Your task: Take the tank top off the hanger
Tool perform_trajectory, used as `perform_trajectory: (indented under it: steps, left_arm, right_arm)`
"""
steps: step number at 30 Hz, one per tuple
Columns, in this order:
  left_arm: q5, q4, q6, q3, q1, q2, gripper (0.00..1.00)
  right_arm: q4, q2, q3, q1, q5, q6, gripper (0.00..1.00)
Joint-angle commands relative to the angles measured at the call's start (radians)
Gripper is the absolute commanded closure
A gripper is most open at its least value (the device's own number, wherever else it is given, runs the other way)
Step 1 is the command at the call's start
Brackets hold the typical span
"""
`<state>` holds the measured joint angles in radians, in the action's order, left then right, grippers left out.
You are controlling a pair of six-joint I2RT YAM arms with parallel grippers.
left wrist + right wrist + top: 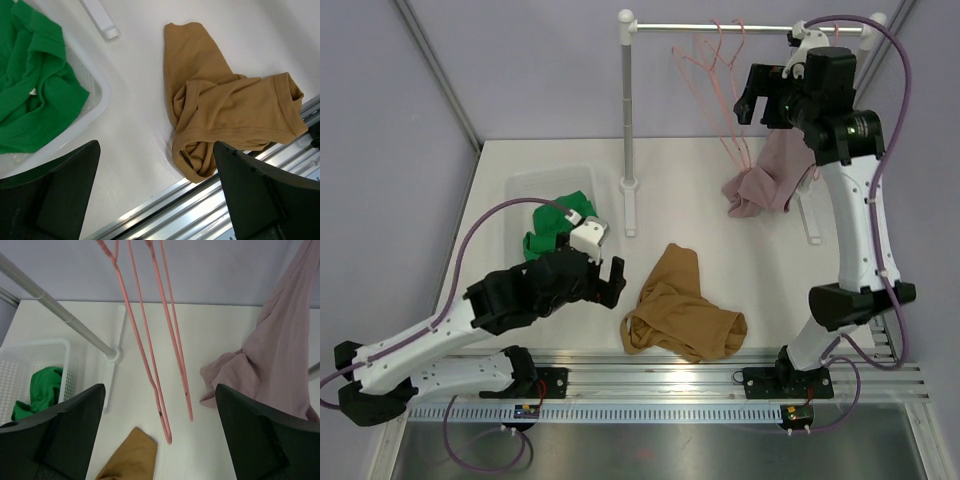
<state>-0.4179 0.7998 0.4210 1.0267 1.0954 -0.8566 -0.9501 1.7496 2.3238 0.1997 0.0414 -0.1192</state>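
Observation:
A mauve tank top (pixel 765 180) drapes down at the right of the rack, and its lower end is bunched on the table. In the right wrist view the tank top (pixel 270 370) runs up out of frame, so what holds its top is hidden. Bare pink hangers (pixel 720 70) hang from the rail (pixel 720 27); they show as thin wires (pixel 150 365) in the right wrist view. My right gripper (pixel 760 100) is up near the rail, open and empty (pixel 159 388), left of the tank top. Well above the table, my left gripper (pixel 610 280) is open and empty (pixel 155 145).
A tan garment (pixel 680 310) lies crumpled on the table near the front rail, under the left gripper's view (pixel 225 115). A white basket (pixel 535 185) at the left holds a green garment (pixel 555 225). The rack post (pixel 627 110) stands mid-table.

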Motion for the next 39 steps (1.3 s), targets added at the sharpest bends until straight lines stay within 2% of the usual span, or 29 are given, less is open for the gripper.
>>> perform_trajectory:
  steps: [1, 3, 4, 5, 7, 8, 10, 13, 16, 19, 25, 27, 28, 31, 32, 39]
  left_arm:
    - [0.073, -0.183, 0.016, 0.009, 0.006, -0.111, 0.01]
    - [0.112, -0.235, 0.013, -0.007, 0.009, -0.195, 0.01]
    - [0.123, -0.258, 0.009, -0.010, 0.009, -0.232, 0.01]
    - [0.139, -0.301, 0.010, -0.014, 0.014, -0.263, 0.01]
    - [0.175, -0.345, 0.002, -0.017, 0.018, -0.362, 0.01]
    - [0.203, -0.384, 0.005, -0.017, 0.027, -0.393, 0.01]
    - [0.220, -0.424, 0.007, -0.004, 0.041, -0.488, 0.01]
    - [0.211, -0.433, 0.013, 0.036, 0.076, -0.582, 0.01]
    - [0.186, -0.447, 0.022, 0.058, 0.112, -0.699, 0.01]
    - [0.179, -0.471, 0.042, 0.056, 0.136, -0.798, 0.01]
    - [0.206, -0.547, 0.065, 0.050, 0.164, -0.952, 0.01]
    - [0.214, -0.547, 0.068, 0.061, 0.172, -0.993, 0.11]
    - [0.214, -0.544, 0.073, 0.064, 0.178, -0.996, 0.37]
    - [0.179, -0.519, 0.082, 0.065, 0.188, -0.958, 0.80]
    - [0.163, -0.507, 0.082, 0.068, 0.190, -0.937, 0.99]
    - [-0.045, -0.301, 0.045, 0.166, 0.189, -0.675, 1.00]
  right_arm:
    - [0.042, -0.208, -0.129, -0.005, 0.024, -0.011, 0.00]
    - [0.091, -0.335, -0.235, -0.005, 0.084, -0.049, 0.00]
    - [0.121, -0.387, -0.377, -0.003, 0.171, -0.056, 0.01]
    - [0.217, -0.503, -0.462, -0.005, 0.219, -0.080, 0.01]
    - [0.344, -0.629, -0.643, -0.003, 0.375, -0.111, 0.01]
    - [0.431, -0.732, -0.785, -0.003, 0.415, -0.138, 0.01]
    - [0.467, -0.841, -0.921, -0.003, 0.506, -0.209, 0.01]
    - [0.471, -0.929, -1.039, -0.005, 0.572, -0.246, 0.00]
    - [0.468, -1.045, -1.128, -0.003, 0.565, -0.263, 0.01]
    - [0.401, -1.137, -1.144, -0.003, 0.545, -0.243, 0.01]
    - [0.297, -1.191, -1.121, -0.003, 0.538, -0.191, 0.00]
    - [0.278, -1.213, -1.117, -0.003, 0.538, -0.180, 0.00]
    - [0.272, -1.225, -1.112, -0.003, 0.537, -0.172, 0.01]
    - [0.260, -1.236, -1.103, -0.005, 0.535, -0.162, 0.00]
    - [0.257, -1.234, -1.101, -0.005, 0.534, -0.158, 0.00]
    - [0.260, -1.236, -1.101, -0.003, 0.506, -0.162, 0.00]
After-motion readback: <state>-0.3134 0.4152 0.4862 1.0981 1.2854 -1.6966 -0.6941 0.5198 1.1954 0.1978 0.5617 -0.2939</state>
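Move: The tan tank top lies in a heap on the table about 20 cm to the right of the open left hand, level with it fore and aft and some 22 cm below. From that same hand, the green tank top in the basket is roughly 20 cm ahead and 12 cm to the left, and the rack's left foot about 25 cm ahead and 7 cm to the right. From the open right hand, up by the rail, the tan tank top is about 28 cm back, 17 cm left and 41 cm below, while the empty pink hangers hang some 6 cm ahead and 5 cm left. The left hand sweeps about 18 cm to its right and 22 cm down onto the tan tank top, tipping its fingers more steeply down and turning some 15 degrees clockwise, then shuts them on a bunch of cloth near the heap's near left part and starts up with it, by about 3 to 4 cm, easing slightly back left. Meanwhile the right hand, still open, draws some 30 cm back from the rail and the empty hangers, at first rising slightly and then ending a little lower and to the left, its fingers swinging round to the left, and stops there. ##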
